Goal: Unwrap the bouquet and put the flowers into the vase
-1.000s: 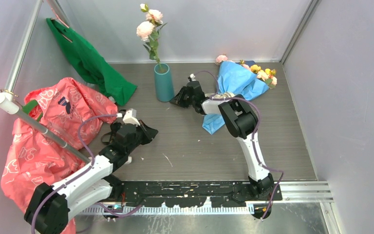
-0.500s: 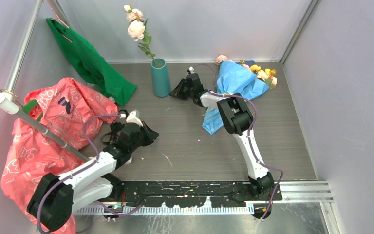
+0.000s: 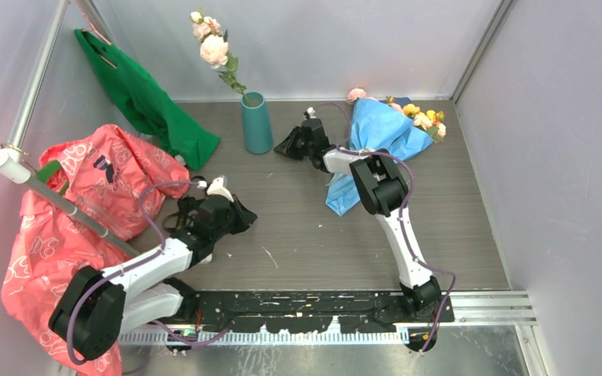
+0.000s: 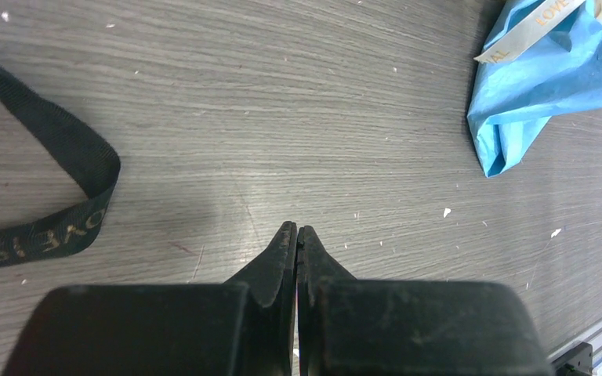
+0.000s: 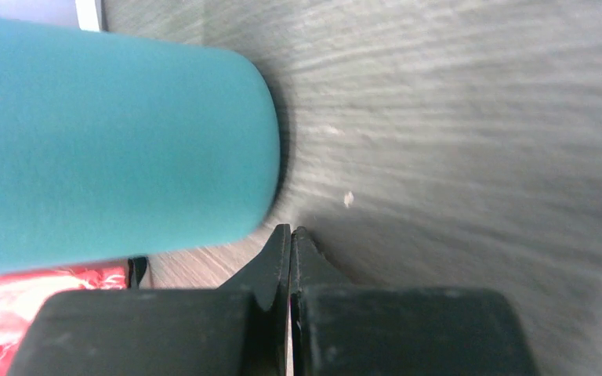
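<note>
The teal vase (image 3: 257, 124) stands upright near the back wall with one pink-headed flower (image 3: 214, 49) in it, leaning left. My right gripper (image 3: 284, 148) is shut and empty, low on the table just right of the vase's foot. In the right wrist view its tips (image 5: 290, 230) sit right by the vase (image 5: 117, 141); I cannot tell if they touch. The bouquet (image 3: 380, 131) lies in loose blue paper at the back right, with yellow heads (image 3: 425, 118) poking out. My left gripper (image 3: 243, 215) hovers shut and empty over the bare table, its tips (image 4: 296, 229) together.
A green cloth bag (image 3: 145, 98) hangs at the back left. A red-pink plastic bag (image 3: 70, 204) drapes over a metal pole (image 3: 63, 202) on the left. A black strap (image 4: 55, 196) lies near the left gripper. The cream ribbon (image 4: 529, 31) rests on the blue paper (image 4: 549, 94).
The vase has slid left and toward the back wall, with the right gripper following at its foot. The flower leans further left. The left arm has shifted slightly.
</note>
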Robot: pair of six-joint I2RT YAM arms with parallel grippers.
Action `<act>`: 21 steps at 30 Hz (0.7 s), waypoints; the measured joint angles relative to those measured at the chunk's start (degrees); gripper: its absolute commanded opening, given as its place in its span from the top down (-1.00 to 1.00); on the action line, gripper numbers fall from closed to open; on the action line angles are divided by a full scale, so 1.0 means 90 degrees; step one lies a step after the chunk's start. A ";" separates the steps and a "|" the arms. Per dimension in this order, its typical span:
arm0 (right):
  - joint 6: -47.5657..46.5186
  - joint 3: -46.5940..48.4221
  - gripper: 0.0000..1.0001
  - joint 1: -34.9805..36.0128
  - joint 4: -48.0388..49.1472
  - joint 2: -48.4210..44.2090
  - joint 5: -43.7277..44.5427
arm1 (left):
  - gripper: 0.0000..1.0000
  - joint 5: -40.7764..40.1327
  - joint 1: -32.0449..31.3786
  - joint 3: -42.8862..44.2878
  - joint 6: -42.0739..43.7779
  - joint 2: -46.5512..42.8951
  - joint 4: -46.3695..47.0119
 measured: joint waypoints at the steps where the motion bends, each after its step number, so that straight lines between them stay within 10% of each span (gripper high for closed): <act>1: 0.0000 -0.0216 0.98 -0.0005 0.0066 -0.0129 0.0041 | 1.00 0.0029 0.0000 0.0053 0.0053 0.0066 0.0000; 6: -0.0039 -0.1552 0.59 -0.0221 0.0129 -0.1039 0.0316 | 1.00 0.0211 -0.0046 0.0449 0.0304 0.0420 0.0000; 10: -0.0277 -0.2363 -0.48 -0.0447 -0.0197 -0.1739 0.0695 | 0.95 0.0066 -0.0432 0.1049 0.0629 0.0792 -0.0129; 12: -0.0432 -0.2659 -0.81 -0.0568 -0.0376 -0.2317 0.0967 | 0.54 0.0000 -0.0748 0.1586 0.0818 0.1171 -0.0216; 16: -0.0882 -0.3279 -0.93 -0.0612 -0.0884 -0.3585 0.1671 | -0.04 -0.0007 -0.1129 0.2824 0.1168 0.2242 -0.0304; 21: -0.1457 -0.3631 -0.84 -0.0585 -0.1304 -0.5134 0.2433 | -0.24 -0.0051 -0.1265 0.4180 0.1537 0.3725 -0.0357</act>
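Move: The right hand, low and shut, has the vase close on its left, middle about 6 cm left and 2 cm ahead. The bouquet's ribbon knot lies about 26 cm to its right and 3 cm back; the wrapper's lower end is about 19 cm right, 20 cm back. From the left hand the knot is roughly 32 cm right, 24 cm ahead and slightly below; the wrapper's lower end is about 25 cm right, 8 cm ahead. Leaving the vase's right side, the right hand sweeps about 17 cm right towards the ribbon knot, drawing back some 7 cm and, in the second half, climbing about 15 cm as its fingers spread wide and the wrist turns clockwise. The left hand swings right and forward towards the bouquet too, about 17 cm, rising a little and opening past halfway. Neither touches the bouquet. ##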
